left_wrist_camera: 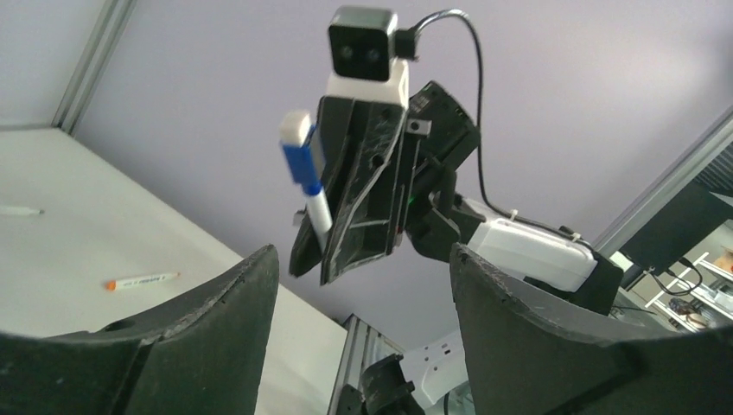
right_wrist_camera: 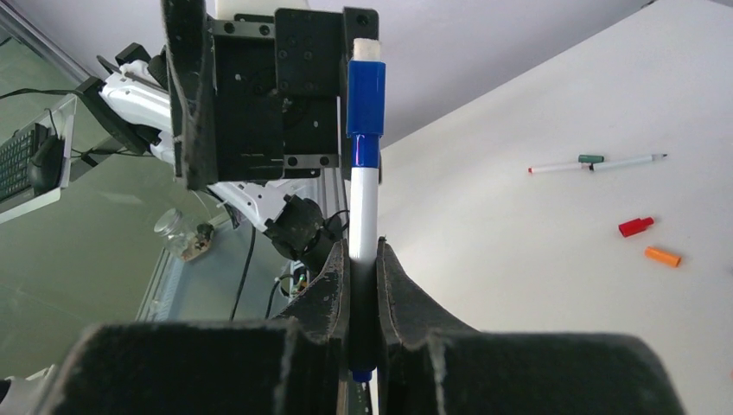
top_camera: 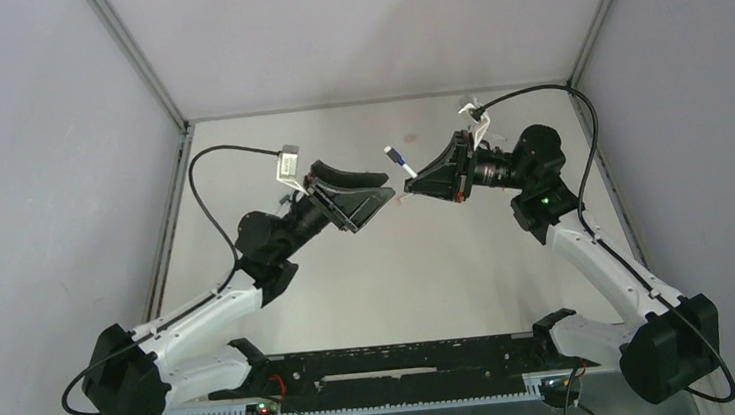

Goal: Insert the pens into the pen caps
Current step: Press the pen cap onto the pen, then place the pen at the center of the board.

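My right gripper (right_wrist_camera: 363, 259) is shut on the white barrel of a pen (right_wrist_camera: 364, 207) held in the air. A blue cap (right_wrist_camera: 365, 99) sits on that pen's far end. From above, the capped pen (top_camera: 396, 157) sticks out up and left of the right gripper (top_camera: 410, 186). The left gripper (top_camera: 388, 186) faces it a short way off, open and empty. In the left wrist view, the two fingers (left_wrist_camera: 216, 328) stand wide apart below the blue-capped pen (left_wrist_camera: 304, 169).
On the white table lie a thin pen with a green cap (right_wrist_camera: 591, 159) against it, a red cap (right_wrist_camera: 635, 226) and an orange cap (right_wrist_camera: 662, 256). An orange-tipped pen (left_wrist_camera: 143, 281) and another pen (left_wrist_camera: 17, 210) lie further off. Grey walls enclose the table.
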Available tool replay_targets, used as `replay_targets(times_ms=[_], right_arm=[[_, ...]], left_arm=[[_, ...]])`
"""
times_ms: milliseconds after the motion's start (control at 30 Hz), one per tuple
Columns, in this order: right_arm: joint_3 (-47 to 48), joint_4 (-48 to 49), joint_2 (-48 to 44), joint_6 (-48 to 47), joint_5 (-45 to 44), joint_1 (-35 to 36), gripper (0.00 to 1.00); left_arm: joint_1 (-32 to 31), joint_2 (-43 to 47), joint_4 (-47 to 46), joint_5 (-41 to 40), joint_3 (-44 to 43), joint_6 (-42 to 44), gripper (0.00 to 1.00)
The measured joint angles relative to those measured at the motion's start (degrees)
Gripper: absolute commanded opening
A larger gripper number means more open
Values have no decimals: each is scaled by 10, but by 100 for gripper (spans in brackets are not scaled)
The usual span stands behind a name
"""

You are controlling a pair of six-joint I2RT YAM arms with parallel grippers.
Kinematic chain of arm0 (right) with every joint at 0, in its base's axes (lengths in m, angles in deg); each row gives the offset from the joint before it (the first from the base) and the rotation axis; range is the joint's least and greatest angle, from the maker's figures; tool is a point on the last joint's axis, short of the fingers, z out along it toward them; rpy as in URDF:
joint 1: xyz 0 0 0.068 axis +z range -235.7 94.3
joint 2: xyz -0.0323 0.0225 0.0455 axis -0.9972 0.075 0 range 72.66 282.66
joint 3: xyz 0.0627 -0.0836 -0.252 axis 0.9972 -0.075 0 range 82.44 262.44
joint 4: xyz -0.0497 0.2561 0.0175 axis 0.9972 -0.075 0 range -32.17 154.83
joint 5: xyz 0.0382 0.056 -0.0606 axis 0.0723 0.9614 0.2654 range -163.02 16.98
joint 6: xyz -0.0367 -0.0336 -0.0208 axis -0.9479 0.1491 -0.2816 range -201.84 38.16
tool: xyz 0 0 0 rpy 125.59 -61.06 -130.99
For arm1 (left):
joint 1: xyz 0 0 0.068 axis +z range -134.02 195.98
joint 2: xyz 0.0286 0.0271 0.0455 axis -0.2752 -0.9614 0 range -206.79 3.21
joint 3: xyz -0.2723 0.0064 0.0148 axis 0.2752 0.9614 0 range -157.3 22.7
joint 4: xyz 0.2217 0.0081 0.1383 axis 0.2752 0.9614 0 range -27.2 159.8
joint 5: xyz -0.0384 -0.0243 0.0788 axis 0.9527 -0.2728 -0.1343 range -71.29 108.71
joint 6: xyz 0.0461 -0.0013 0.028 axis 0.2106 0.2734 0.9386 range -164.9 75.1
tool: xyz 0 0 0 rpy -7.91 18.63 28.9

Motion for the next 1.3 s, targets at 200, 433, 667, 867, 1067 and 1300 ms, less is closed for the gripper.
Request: replay_targets(times_ms=[200, 433, 667, 867, 1067, 1300], right_arm=[[-7, 0, -2, 0, -1, 1, 0], [-7, 1, -3, 1, -7, 4, 0], [-8, 4, -3, 2, -8, 13, 0], [-8, 4, -4, 1, -8, 16, 0], [-8, 4, -4, 1, -9, 17, 0], [-8, 3, -4, 0, -9, 17, 0]], left_arm=[[0, -32, -62, -4, -1, -3, 66], [-15, -87, -108, -23, -1, -9, 53], [-30, -137, -161, -31, -9, -26, 44], [-35, -148, -182, -33, -20, -33, 40], [-35, -156, -198, -41, -20, -39, 39], [-35, -157, -221, -47, -20, -48, 42]])
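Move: The blue-capped pen is already in the right gripper, cap leaning up and forward. From the left hand, its bare white barrel is about 3 cm to the right, 2 cm ahead and 1 cm up. The blue cap is some 4 cm ahead, 1 cm right and 4 cm higher; the right fingertips are about 4 cm right, level in reach, 2 cm lower. From the right hand the barrel is about 2 cm ahead, 1 cm left, 3 cm up. Bring the left gripper about 3.5 cm right and a little forward, dipping slightly then rising back, up to the white barrel just below the blue cap. Narrow its wide-open fingers to roughly half that gap without shutting them, tilting the fingertips up some 10 degrees. Keep the right gripper's hold on the pen, nearly still. ##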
